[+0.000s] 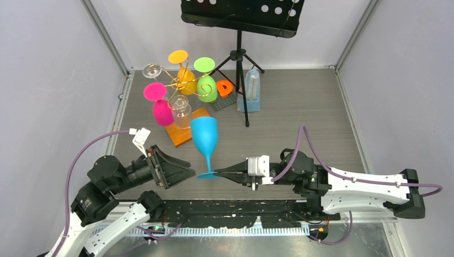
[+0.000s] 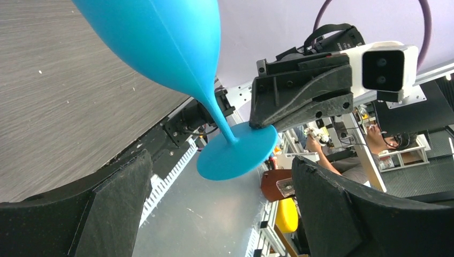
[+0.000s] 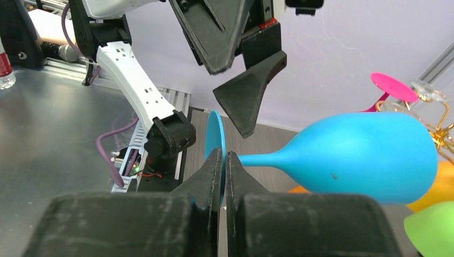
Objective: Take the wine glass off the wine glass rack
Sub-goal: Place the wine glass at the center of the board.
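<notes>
The blue wine glass (image 1: 205, 135) hangs apart from the wine glass rack (image 1: 180, 83), whose gold wire arms rise from an orange base (image 1: 181, 136). My right gripper (image 1: 218, 173) is shut on the rim of the glass's round foot (image 3: 214, 140), with the bowl (image 3: 369, 156) pointing away from it. My left gripper (image 1: 187, 173) is open, just left of the foot. In the left wrist view the foot (image 2: 238, 156) floats between and beyond that gripper's wide-spread fingers (image 2: 115, 206), touching neither. The right gripper (image 2: 263, 125) pinches the foot's right edge.
Pink (image 1: 160, 110), clear (image 1: 181, 111), yellow (image 1: 186, 78) and green (image 1: 206, 87) glasses hang on the rack. A black tripod music stand (image 1: 239, 53), a pale blue object (image 1: 249, 91) and a small orange piece (image 1: 225, 87) sit behind. Grey walls close both sides.
</notes>
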`<state>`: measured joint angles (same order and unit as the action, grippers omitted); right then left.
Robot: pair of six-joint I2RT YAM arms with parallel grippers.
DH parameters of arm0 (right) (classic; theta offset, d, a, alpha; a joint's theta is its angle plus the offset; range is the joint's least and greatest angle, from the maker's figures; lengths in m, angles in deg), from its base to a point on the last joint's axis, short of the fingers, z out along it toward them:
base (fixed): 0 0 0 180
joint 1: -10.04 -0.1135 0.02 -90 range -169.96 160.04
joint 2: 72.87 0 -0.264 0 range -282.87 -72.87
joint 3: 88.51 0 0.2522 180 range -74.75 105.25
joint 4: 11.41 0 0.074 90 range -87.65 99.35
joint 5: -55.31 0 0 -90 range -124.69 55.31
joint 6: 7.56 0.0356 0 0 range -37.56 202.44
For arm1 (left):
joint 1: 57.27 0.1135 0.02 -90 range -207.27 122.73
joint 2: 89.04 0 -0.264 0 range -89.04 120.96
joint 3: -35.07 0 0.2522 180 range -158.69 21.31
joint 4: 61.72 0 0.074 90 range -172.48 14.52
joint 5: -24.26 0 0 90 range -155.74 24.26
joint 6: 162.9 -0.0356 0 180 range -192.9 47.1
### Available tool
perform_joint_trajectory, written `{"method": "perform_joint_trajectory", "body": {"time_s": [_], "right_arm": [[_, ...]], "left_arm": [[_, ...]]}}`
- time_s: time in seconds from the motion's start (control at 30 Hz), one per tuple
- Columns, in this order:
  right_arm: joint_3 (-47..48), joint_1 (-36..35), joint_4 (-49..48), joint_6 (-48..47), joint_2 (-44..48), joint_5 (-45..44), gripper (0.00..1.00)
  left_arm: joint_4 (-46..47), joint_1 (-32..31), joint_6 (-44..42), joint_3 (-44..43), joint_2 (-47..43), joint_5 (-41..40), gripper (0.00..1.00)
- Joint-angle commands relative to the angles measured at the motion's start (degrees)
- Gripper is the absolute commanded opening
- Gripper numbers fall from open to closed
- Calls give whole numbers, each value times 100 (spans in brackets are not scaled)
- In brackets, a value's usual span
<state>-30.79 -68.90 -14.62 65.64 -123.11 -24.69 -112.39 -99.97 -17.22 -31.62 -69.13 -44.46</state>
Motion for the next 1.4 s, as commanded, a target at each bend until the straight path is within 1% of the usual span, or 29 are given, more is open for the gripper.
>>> {"method": "perform_joint_trajectory", "body": {"time_s": [0.0,0.2,0.47,0.63,0.8,0.97,1.23,1.3,1.33,1.37], "right_arm": [[444,-193,-592,-479,-157,-241,6],[579,-394,-790,-915,-466,-225,6],[811,-665,-682,-1389,-802,-341,6],[890,-752,-657,-1541,-880,-431,6],[898,-808,-659,-1694,-925,-602,6],[847,-845,-803,-1857,-1012,-861,6],[848,-876,-769,-1861,-1071,-885,6],[836,-878,-753,-1828,-1049,-893,6],[834,-878,-745,-1799,-1036,-883,6],[838,-878,-702,-1773,-1013,-863,6]], "left_arm": [[290,-19,-12,46,22,149,99],[285,-19,-6,-3,107,192,99],[360,-19,12,-59,295,149,99],[534,-19,51,-48,436,202,92],[757,-20,118,20,528,336,77],[911,-15,168,98,556,446,54],[994,-11,153,155,571,481,19],[1041,-13,142,166,587,491,5],[1051,-15,138,161,600,493,0],[1064,-11,124,160,599,492,0]]}}
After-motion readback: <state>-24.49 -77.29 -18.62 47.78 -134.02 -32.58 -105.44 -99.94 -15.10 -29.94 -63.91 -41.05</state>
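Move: The wine glass, its foot rim already pinched by the right fingers, leans bowl forward and up; its stem lies about 7 cm to the right of the open left hand, 2 cm ahead and 2 cm lower, the bowl some 5 cm beyond the stem and 4 cm higher. The right fingertips are about 10 cm to the left hand's right, 1 cm back and 4 cm lower. From the right hand the stem is 3 cm left, 3 cm ahead and 2 cm up, and the left gripper is roughly 10 cm left, 1 cm ahead and 4 cm up. The right hand, still pinching the foot, carries the wine glass about 5 cm left towards the open left gripper, drifting a little back and up, while its wrist turns some 15 degrees so that the bowl end swings upward. Once most of that is done, the left hand reaches 2 to 3 cm to its right and a little forward, bringing the stem between its fingers, and closes them from wide open to pinch the stem just under the bowl, while the right fingers keep their hold on the foot. ##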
